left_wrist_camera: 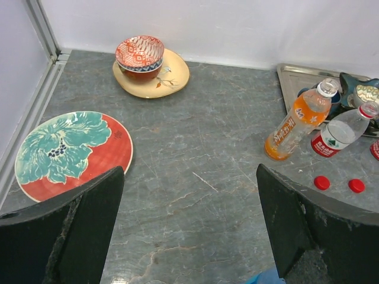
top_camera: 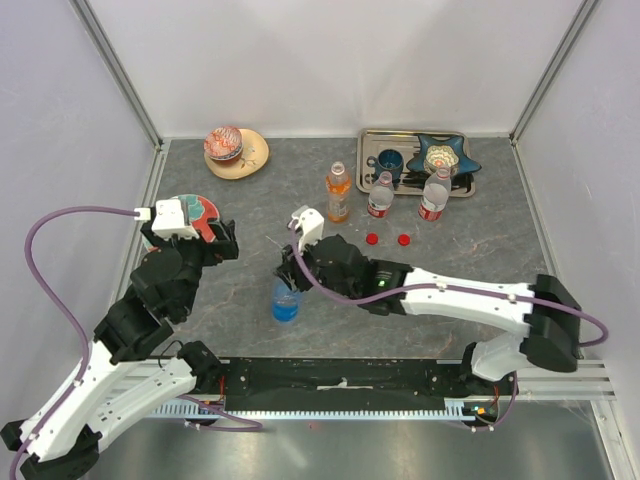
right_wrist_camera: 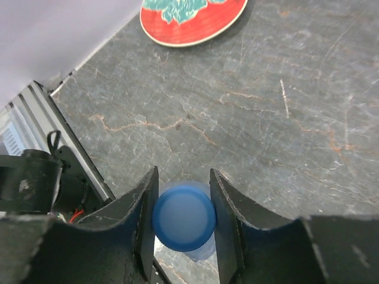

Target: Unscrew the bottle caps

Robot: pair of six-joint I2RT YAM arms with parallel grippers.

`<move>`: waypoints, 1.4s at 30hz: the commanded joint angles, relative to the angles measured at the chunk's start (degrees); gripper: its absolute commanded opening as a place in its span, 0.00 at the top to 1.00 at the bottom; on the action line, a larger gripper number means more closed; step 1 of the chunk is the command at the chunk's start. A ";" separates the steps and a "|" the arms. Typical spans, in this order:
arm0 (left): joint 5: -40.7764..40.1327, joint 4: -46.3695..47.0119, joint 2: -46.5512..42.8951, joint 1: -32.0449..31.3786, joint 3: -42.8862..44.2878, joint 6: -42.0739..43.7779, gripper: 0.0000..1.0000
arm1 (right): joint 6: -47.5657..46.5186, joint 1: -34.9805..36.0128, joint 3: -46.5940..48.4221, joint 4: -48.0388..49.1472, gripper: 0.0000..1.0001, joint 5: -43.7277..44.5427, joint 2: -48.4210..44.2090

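The blue-tinted bottle (top_camera: 286, 302) stands upright near the middle of the table's front. My right gripper (right_wrist_camera: 184, 186) is shut on its blue cap (right_wrist_camera: 184, 217), with a jaw pressed against each side. An orange-liquid bottle (top_camera: 338, 195) keeps its white cap (left_wrist_camera: 327, 87). Two clear red-labelled bottles (top_camera: 380, 196) (top_camera: 433, 196) stand behind with open necks. Two red caps (top_camera: 372, 239) (top_camera: 404, 238) lie loose on the table in front of them. My left gripper (left_wrist_camera: 189, 177) hangs open over bare table at the left, holding nothing.
A red and teal plate (left_wrist_camera: 65, 154) lies at the left, partly under my left arm. A patterned bowl on a cream saucer (top_camera: 236, 153) sits at the back left. A metal tray (top_camera: 372, 140) at the back right holds a blue cup (top_camera: 388, 160) and a blue star dish (top_camera: 445, 155).
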 commanded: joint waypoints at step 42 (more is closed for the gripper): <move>100.19 34.40 29.84 11.59 12.33 -12.02 0.00 | 6.43 -12.77 19.40 -16.99 1.00 -11.06 -24.52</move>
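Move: The right hand already grips the blue bottle's cap, and the bottle's middle hangs about 10 cm straight below it. The orange bottle stands some 25 cm ahead of this hand and 12 cm to its right, its middle roughly 11 cm lower; the nearer red cap lies about 20 cm ahead and 20 cm right, some 21 cm down. From the open left hand, the blue bottle's middle is about 14 cm right, 3 cm back and 21 cm below. Keeping its pinch on the blue cap, the right hand raises the bottle some 22 cm while carrying it right, then eases back a few centimetres left, its fingertips tilting up about 20 degrees to near level. The left hand, fingers staying wide open, sweeps about 22 cm right, arcing up and then partly down again, swings roughly 85 degrees clockwise so the fingers point right at the bottle's body, and finally draws back a little. ##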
